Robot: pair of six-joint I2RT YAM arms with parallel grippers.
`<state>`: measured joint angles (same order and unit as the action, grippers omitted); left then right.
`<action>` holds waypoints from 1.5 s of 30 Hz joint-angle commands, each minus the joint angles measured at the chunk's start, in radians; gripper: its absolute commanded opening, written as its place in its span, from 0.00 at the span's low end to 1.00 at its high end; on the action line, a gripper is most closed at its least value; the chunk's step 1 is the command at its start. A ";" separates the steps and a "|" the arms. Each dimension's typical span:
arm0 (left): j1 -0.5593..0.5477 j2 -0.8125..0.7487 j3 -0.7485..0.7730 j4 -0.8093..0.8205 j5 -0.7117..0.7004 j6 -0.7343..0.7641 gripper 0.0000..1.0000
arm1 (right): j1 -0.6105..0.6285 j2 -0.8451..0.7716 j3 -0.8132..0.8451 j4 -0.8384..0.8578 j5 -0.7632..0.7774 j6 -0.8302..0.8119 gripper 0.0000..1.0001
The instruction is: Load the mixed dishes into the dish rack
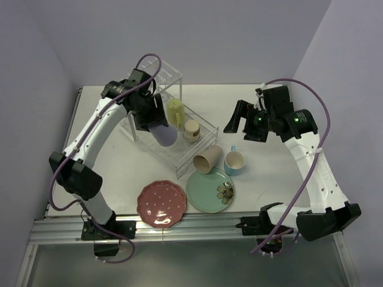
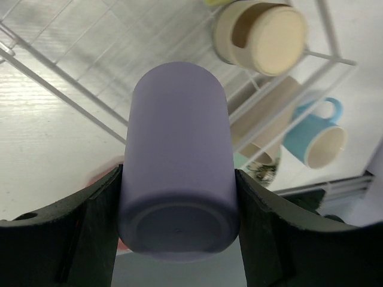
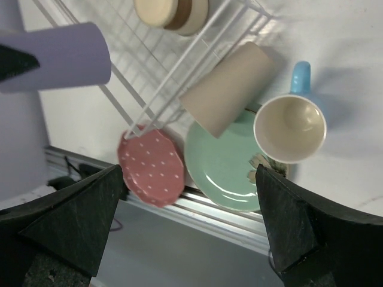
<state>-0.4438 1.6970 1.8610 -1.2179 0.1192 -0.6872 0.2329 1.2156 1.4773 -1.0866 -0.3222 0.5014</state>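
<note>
My left gripper (image 1: 157,124) (image 2: 179,230) is shut on the lavender cup (image 1: 164,134) (image 2: 178,155), holding it tilted upside down above the dish rack (image 1: 200,122) (image 2: 72,66). A yellow cup (image 1: 175,111) and a cream cup (image 1: 191,129) (image 2: 261,31) sit in the rack. Beside the rack, a beige cup (image 1: 208,160) (image 3: 227,89) lies on its side next to the upright light-blue cup (image 1: 234,161) (image 3: 290,127). The mint-green plate (image 1: 209,190) (image 3: 221,164) and pink dotted plate (image 1: 161,204) (image 3: 149,167) lie near the front edge. My right gripper (image 1: 238,130) (image 3: 188,227) hangs open and empty above the cups.
A metal rail (image 1: 197,224) runs along the table's near edge, just in front of both plates. Purple walls close in the back and sides. The raised peg tier (image 1: 169,70) stands at the rack's far end.
</note>
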 commanded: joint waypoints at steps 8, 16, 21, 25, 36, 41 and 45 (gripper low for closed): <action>-0.033 0.131 0.084 -0.029 -0.207 0.054 0.00 | 0.161 0.007 0.097 -0.119 0.205 -0.066 1.00; -0.036 0.272 0.179 -0.009 -0.256 0.095 0.00 | 0.209 0.009 0.083 -0.159 0.242 -0.073 1.00; -0.036 0.337 0.250 -0.023 -0.286 0.110 0.00 | 0.275 0.012 0.048 -0.157 0.311 -0.064 1.00; -0.038 0.363 0.261 -0.025 -0.279 0.106 0.01 | 0.325 0.021 0.020 -0.150 0.351 -0.044 1.00; -0.065 0.309 0.161 -0.003 -0.306 0.060 0.24 | 0.365 0.033 0.009 -0.113 0.371 -0.027 0.99; -0.069 0.274 0.106 0.006 -0.325 0.043 0.42 | 0.367 0.038 0.005 -0.099 0.364 -0.035 0.99; -0.072 0.251 0.069 0.023 -0.322 0.031 0.78 | 0.370 0.035 -0.020 -0.082 0.357 -0.040 0.99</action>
<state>-0.5274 2.0064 1.9507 -1.2083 -0.1810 -0.6247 0.5922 1.2499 1.4757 -1.2106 0.0193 0.4702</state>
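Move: My left hand holds the purple cup by its base end. The open rack floor it is going to lies about 9 cm ahead, 2 cm right and 18 cm below. From this hand, the green mug stands some 22 cm ahead and 9 cm right, and the white-brown tumbler 15 cm ahead and 16 cm right, both about 15 cm lower. From my empty right hand, that rack spot is some 15 cm ahead, 34 cm left and 22 cm down. With my left hand I keep hold of the purple cup and take it down and forward into the rack, about 6 cm each way, rolling some 20 degrees so the fingers no longer slant right. After a short pause I lower it another 3 cm, easing back slightly towards the rack floor, and my grip slackens at the last. My open right hand drifts back, down and a little left. ##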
